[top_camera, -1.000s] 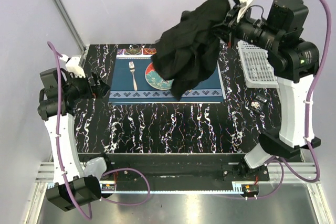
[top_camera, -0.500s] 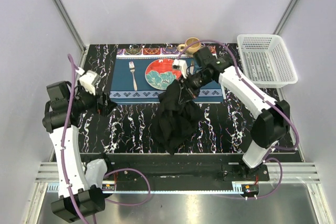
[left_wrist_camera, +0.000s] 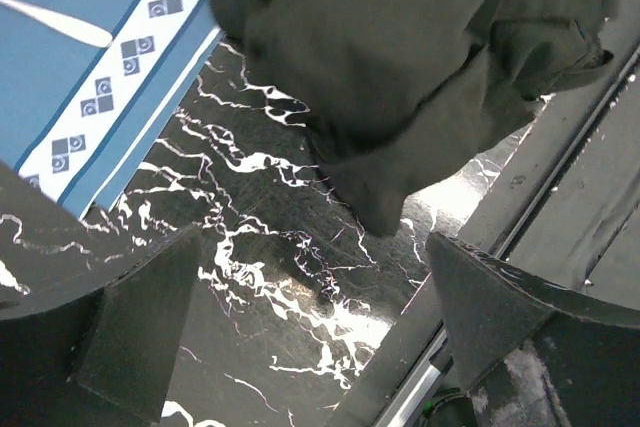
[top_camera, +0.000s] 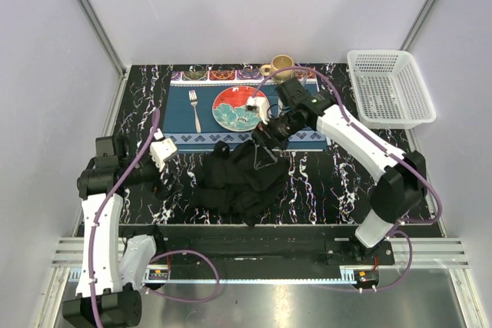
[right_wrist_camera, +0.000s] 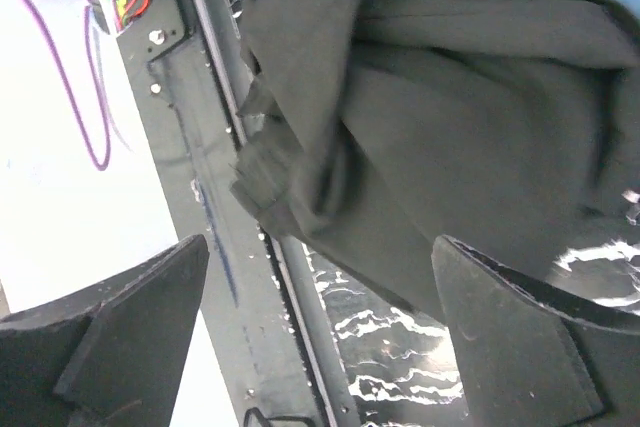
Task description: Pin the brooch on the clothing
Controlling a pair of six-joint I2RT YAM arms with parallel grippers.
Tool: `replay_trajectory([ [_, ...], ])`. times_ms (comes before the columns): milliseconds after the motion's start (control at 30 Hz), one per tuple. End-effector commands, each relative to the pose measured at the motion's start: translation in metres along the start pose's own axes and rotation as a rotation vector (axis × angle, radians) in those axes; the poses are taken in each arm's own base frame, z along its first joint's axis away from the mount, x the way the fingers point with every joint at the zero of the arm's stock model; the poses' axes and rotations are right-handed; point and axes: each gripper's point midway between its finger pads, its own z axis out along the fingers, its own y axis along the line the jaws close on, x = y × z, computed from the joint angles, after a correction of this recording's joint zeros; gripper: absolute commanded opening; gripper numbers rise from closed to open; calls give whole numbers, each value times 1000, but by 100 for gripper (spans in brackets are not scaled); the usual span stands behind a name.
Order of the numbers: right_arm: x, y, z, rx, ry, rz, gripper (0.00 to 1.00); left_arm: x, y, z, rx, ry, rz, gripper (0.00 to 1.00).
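The clothing lies as a crumpled black heap on the near middle of the marble table. My right gripper stands open over the heap's far edge, nothing between its fingers; in the right wrist view the clothing fills the top, beyond the open gripper. My left gripper is open, well above the table just left of the heap. In the left wrist view the clothing lies ahead of the empty gripper. No buttons show. The brooch is out of view.
A blue placemat at the back holds a fork and a red patterned plate. A tan mug stands behind it. A white basket sits back right. The black front rail runs right beside the heap.
My right arm swung the clothing down from high at the back right to the near middle of the table and opened, letting it drop into a heap. My left gripper moved toward it.
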Motion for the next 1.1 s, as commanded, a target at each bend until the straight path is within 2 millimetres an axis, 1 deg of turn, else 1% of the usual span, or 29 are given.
replay_trajectory([
  [0,-12,-15,-52,172,-123,18,100,0,-8,12,65,-2,157,99],
  [33,-5,-33,-65,211,-142,73,100,-3,-5,16,56,-9,174,99],
  [67,-1,-38,-71,220,-155,98,100,-2,-2,20,51,4,184,99],
  [100,2,-41,-77,233,-167,120,100,-1,-5,27,80,11,196,99],
  [133,14,-49,-80,251,-156,162,100,-4,0,32,72,4,203,99],
  [167,20,-50,-79,257,-144,174,100,-4,-1,36,84,13,216,99],
  [200,25,-49,-78,259,-139,180,100,-3,-4,46,119,28,226,99],
  [233,37,-46,-69,225,-119,208,100,-7,-1,52,118,25,242,99],
  [267,41,-44,-65,206,-113,219,100,-5,2,57,114,49,254,99],
  [300,46,-45,-60,190,-105,250,100,-5,-2,67,150,67,275,99],
  [333,52,-47,-53,175,-94,273,100,-9,1,74,149,66,303,99],
  [367,54,-50,-49,174,-91,286,99,-9,1,79,156,82,326,98],
  [400,58,-55,-43,169,-78,311,99,-8,-4,88,200,101,351,97],
  [467,61,-62,-34,164,-76,336,99,-6,-6,97,229,127,407,94],
  [500,65,-67,-27,157,-64,360,98,-6,-8,107,258,138,435,94],
  [600,66,-78,-13,138,-72,398,97,-8,-4,121,260,146,494,94],
  [667,68,-79,-7,116,-69,420,95,-10,-5,127,268,145,520,95],
  [700,69,-80,-3,101,-64,432,94,-15,-3,129,262,132,544,96],
  [767,69,-76,1,62,-69,444,86,-21,-2,131,266,122,559,97],
  [833,69,-73,3,31,-74,450,71,-28,0,129,276,114,610,99],
  [867,67,-71,3,22,-76,453,56,-30,1,129,281,114,628,99],
  [933,63,-67,0,8,-92,444,42,-37,4,132,282,105,656,99],
  [967,60,-64,-2,5,-98,437,21,-36,4,136,297,106,651,99],
  [1000,56,-61,-6,4,-112,422,14,-41,5,138,301,100,650,99],
  [1033,51,-59,-10,9,-126,406,6,-41,4,140,314,99,645,99],
  [1067,49,-57,-13,13,-133,394,1,-38,2,146,340,105,633,98],
])
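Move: The right hand goes for the clothing's right edge, about 6 cm to its right, 1 cm ahead and 9 cm below. From that hand the plate lies roughly 15 cm ahead and 7 cm left, the knife 14 cm ahead and 5 cm right. From the left hand, the clothing's left edge is some 8 cm ahead, 11 cm right and 9 cm down; the fork lies about 24 cm ahead and 8 cm right. Swinging right and slightly forward with open fingers, about 9 cm, the right hand turns some 20 degrees clockwise, then sinks roughly 10 cm, eases back left a little and closes, pinching the clothing's right edge. Meanwhile the left hand, staying open and turning about 30 degrees clockwise, travels right and down, then forward and slightly up again, to the clothing's left edge. ##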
